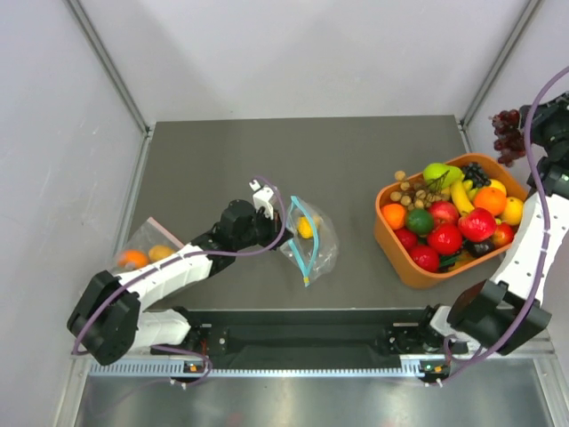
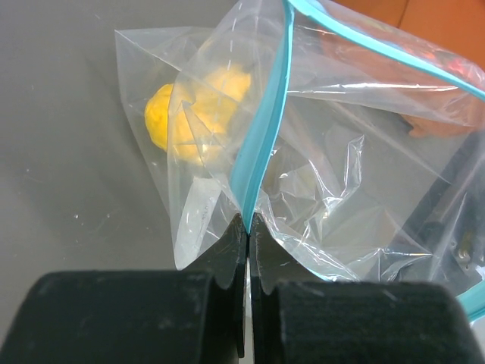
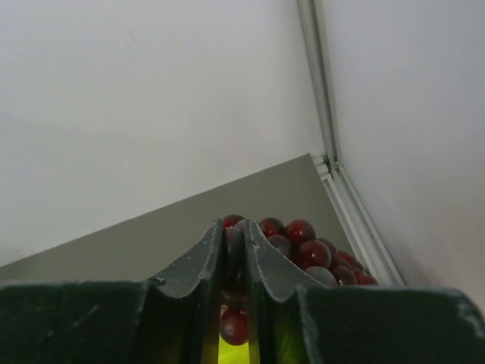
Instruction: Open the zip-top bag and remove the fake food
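Note:
The zip-top bag [image 1: 311, 242] lies crinkled near the table's middle, its teal zip strip [image 2: 261, 144] running up from my left gripper [image 2: 248, 221]. That gripper [image 1: 281, 222] is shut on the strip at the bag's left edge. A yellow lemon [image 2: 189, 117] sits inside the bag [image 2: 333, 189], also visible from above as the lemon [image 1: 305, 228]. My right gripper [image 3: 233, 236] is shut on a dark red-purple grape bunch [image 3: 307, 239]. It holds the grape bunch [image 1: 507, 135] up by the right wall, above and behind the bowl, with the right gripper [image 1: 523, 124] beside it.
An orange bowl [image 1: 396, 253] at the right holds several pieces of fake fruit. A second clear bag with a pinkish edge [image 1: 149, 247] holding orange fruit lies by the left wall, partly under my left arm. Grey walls close in the table on three sides.

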You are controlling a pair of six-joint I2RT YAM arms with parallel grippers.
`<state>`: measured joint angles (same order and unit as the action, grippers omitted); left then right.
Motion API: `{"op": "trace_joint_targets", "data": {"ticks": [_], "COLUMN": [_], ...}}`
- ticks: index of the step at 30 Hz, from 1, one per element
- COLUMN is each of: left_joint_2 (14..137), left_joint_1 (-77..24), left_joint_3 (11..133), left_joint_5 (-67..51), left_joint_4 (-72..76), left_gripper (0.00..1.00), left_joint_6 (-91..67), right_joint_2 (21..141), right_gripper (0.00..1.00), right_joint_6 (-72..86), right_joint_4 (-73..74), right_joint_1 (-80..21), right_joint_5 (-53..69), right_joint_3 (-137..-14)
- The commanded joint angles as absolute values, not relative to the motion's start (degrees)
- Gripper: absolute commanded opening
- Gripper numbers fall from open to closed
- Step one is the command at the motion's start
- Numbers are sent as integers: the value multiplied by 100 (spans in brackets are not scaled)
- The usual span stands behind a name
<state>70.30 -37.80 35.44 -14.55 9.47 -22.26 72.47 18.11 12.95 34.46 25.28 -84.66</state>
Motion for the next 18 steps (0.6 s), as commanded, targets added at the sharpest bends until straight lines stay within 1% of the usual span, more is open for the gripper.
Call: {"op": "trace_joint_targets", "data": {"ticks": [1, 9, 18], "left_joint_2": [7075, 7303, 7550], "left_joint_1": [-3744, -3744, -3735], "left_joint_3": [3533, 3507, 3568], "left_joint_5": [-1511, -1573, -1661], "left_joint_4": [1134, 1309, 1433], "left_gripper": [0, 0, 0], "left_joint_6": [-2136, -2127, -2048], "right_joint_2": [7488, 7936, 7963], "right_gripper": [4, 4, 4], "right_joint_6": [2013, 2030, 1934], "right_joint_4": [581, 115, -308], "right_joint_1": [3551, 3551, 3525], "right_joint_5": [3207, 3427, 3568], "right_joint_3": [-8385, -8192, -7673]}}
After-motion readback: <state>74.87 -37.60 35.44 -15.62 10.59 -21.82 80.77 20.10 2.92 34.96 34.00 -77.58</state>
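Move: The right hand, holding the red grapes, has the orange basket's middle about 8 cm back, 2 cm left and some 36 cm below. The black grapes lie about 3 cm ahead, level sideways and 30 cm down. The green pear is 2 cm ahead, 8 cm left and 28 cm down. From the left hand, the basket is about 4 cm ahead, 45 cm right and 7 cm lower. Right hand lowers the gripped grapes 7 cm, 4 cm forward, towards the basket; left sinks 2 cm, pinching the bag. ##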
